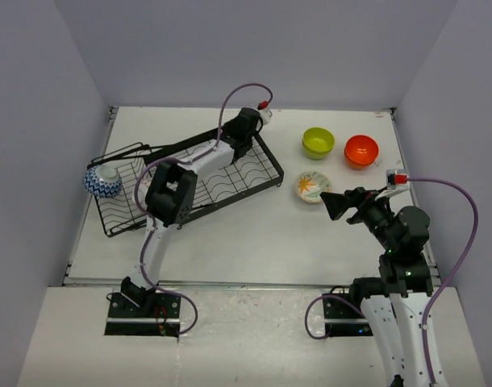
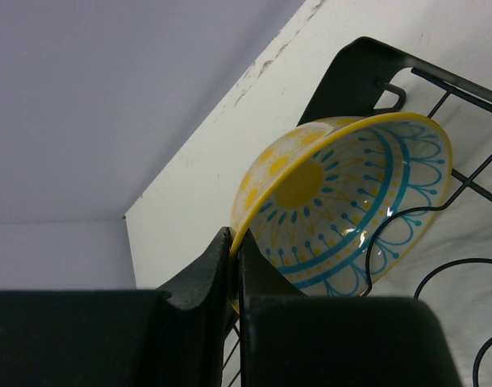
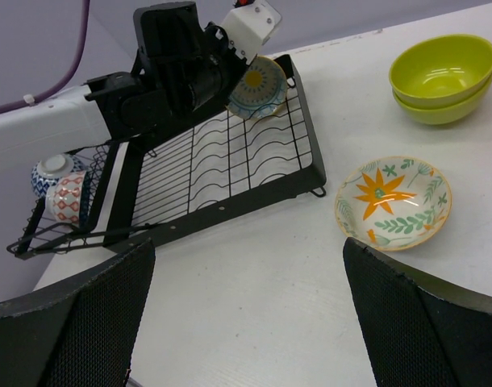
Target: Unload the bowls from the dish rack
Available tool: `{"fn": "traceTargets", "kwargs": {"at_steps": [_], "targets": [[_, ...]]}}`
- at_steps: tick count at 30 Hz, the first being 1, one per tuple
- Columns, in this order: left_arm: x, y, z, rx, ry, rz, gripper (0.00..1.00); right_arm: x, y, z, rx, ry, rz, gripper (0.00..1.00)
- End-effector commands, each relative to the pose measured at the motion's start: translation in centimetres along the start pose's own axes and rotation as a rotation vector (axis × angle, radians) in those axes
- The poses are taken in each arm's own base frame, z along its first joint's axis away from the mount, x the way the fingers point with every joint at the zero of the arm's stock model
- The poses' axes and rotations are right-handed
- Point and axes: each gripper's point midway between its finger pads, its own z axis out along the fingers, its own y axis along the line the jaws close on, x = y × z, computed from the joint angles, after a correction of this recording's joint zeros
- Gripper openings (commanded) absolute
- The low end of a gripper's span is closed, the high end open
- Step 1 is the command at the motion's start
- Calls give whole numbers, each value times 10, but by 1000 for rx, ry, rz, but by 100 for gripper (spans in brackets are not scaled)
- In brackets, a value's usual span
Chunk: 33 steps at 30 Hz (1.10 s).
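My left gripper [image 2: 232, 242] is shut on the yellow rim of a cream bowl [image 2: 351, 201] with teal lines and a yellow centre. That bowl stands tilted at the far right end of the black wire dish rack [image 1: 230, 181]; from the right wrist view the held bowl [image 3: 258, 87] sits just past the left gripper [image 3: 206, 68]. A blue-and-white bowl [image 1: 103, 181] and a red-and-white bowl [image 3: 68, 197] lie in the rack's basket end. My right gripper [image 3: 246, 314] hangs open over bare table to the right of the rack, nothing between its fingers.
On the table right of the rack stand two stacked lime green bowls [image 3: 444, 76], two stacked orange-red bowls [image 1: 361, 151] and a cream bowl with an orange flower [image 3: 393, 201]. The left arm [image 1: 169, 193] stretches over the rack. Walls close in on three sides.
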Motion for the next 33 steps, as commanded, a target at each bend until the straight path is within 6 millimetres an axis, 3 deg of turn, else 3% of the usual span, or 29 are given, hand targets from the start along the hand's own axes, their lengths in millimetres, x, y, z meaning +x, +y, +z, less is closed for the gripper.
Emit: {"fn": "traceTargets", "kwargs": {"at_steps": [1,9,16,27,33], "targets": [[-44,44,-24,-172,-121,-47,0,-6,7,-2,-36,-20,-33,99],[-60,58,-48,-309,-164,-25,0,-6,7,-3,-37,-25,-38,99],[-65,72,-56,-363,-175,-26,0,-6,7,-2,-37,-25,-38,99],[-73,92,-73,-372,-216,-128,0,-6,6,-1,-35,-27,-35,99],[-83,93,-79,-303,-251,-213,0,-4,5,0,-34,-22,-31,99]]}}
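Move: The yellow-rimmed bowl's edge is already pinched in my left hand, with the bowl still in the rack. Its likely destination, the flower bowl on the table, lies about 28 cm to my right, 18 cm back and 10 cm lower. On the way, the rack's right end rail is some 13 cm right and 6 cm back, and the green bowls are 32 cm right and 4 cm back. From my idle right hand the flower bowl is roughly 17 cm straight ahead, 25 cm below. Keeping the rim pinched, I ease my left hand a centimetre or so back and to the right while it creeps upward and rolls left side up, tipping the fingers upward. I nearly pause, then lift quickly, about 6 cm up in all, undoing most of the roll and ending with the fingers tipped up some 15 degrees, to draw the bowl up out of the rack wires. ##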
